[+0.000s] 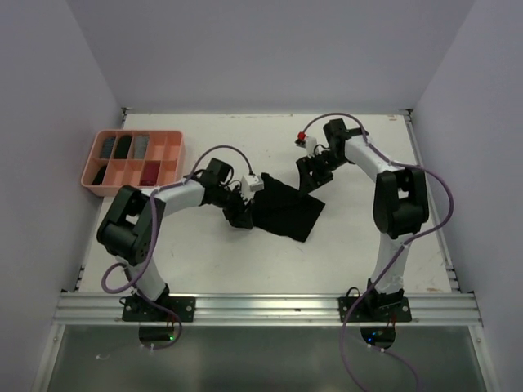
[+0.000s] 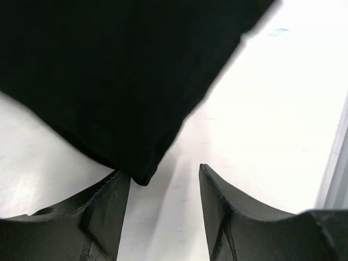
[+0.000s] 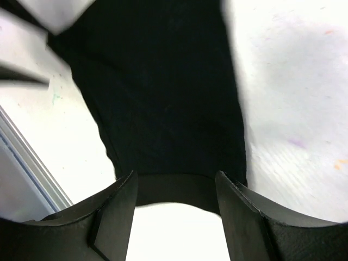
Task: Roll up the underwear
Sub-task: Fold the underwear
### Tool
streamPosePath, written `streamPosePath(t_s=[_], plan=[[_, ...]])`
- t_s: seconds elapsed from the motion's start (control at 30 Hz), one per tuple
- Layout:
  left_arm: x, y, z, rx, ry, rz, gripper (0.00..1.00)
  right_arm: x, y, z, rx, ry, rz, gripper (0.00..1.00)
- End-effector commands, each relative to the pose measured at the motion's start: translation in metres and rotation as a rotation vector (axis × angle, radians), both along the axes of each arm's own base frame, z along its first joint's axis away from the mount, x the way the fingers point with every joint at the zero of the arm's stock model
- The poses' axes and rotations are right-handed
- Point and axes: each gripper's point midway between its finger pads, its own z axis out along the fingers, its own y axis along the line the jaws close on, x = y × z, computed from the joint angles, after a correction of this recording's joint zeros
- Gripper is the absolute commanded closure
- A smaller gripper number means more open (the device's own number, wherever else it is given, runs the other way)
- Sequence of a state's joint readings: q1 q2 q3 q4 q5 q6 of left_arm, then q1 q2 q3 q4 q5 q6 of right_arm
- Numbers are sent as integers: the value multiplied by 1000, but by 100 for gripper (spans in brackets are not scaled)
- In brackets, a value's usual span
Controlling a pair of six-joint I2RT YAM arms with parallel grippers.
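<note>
The black underwear (image 1: 286, 208) lies spread flat in the middle of the table. My left gripper (image 1: 239, 214) sits low at its left edge. In the left wrist view that gripper (image 2: 163, 171) is open, bare table shows between its fingers, and a corner of the underwear (image 2: 119, 70) lies just off the left fingertip. My right gripper (image 1: 309, 181) is at the garment's far right edge. In the right wrist view it (image 3: 175, 175) is open, and the band edge of the underwear (image 3: 163, 81) runs across between its fingertips, not pinched.
A salmon-pink compartment tray (image 1: 139, 133) stands at the far left, with dark items in several of its compartments. White walls close the table at the back and both sides. A metal rail (image 1: 270, 306) runs along the near edge by the arm bases.
</note>
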State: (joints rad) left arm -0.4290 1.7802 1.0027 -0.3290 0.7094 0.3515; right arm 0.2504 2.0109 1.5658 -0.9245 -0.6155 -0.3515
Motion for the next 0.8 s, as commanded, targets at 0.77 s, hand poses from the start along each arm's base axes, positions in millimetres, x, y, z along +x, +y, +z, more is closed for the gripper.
streamPosePath(t_s=[0.77], plan=[[70,-24,34,-118,-34,206,43,-5,-12,-9,17,68,-176,41]])
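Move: The underwear lies spread askew, its middle about 11 cm to the left hand's right and 4 cm ahead, some 2 cm lower. Its near left corner is right at that hand's fingers, about 1 cm ahead and 2 cm right, and its far left corner about 14 cm ahead and 5 cm right. From the right hand, the underwear's middle is roughly 4 cm back, 6 cm left and 5 cm below. The underwear's near left corner, against the left hand's forward finger, is drawn back as that hand goes back about 4 cm and lifts clear. The left hand then swings forward some 13 cm in an arc and sinks again beside the left edge, towards the far left corner. Over the waistband end, the right hand rises about 3 cm and sinks again, turning some 10 degrees clockwise. Both grippers stay open. ##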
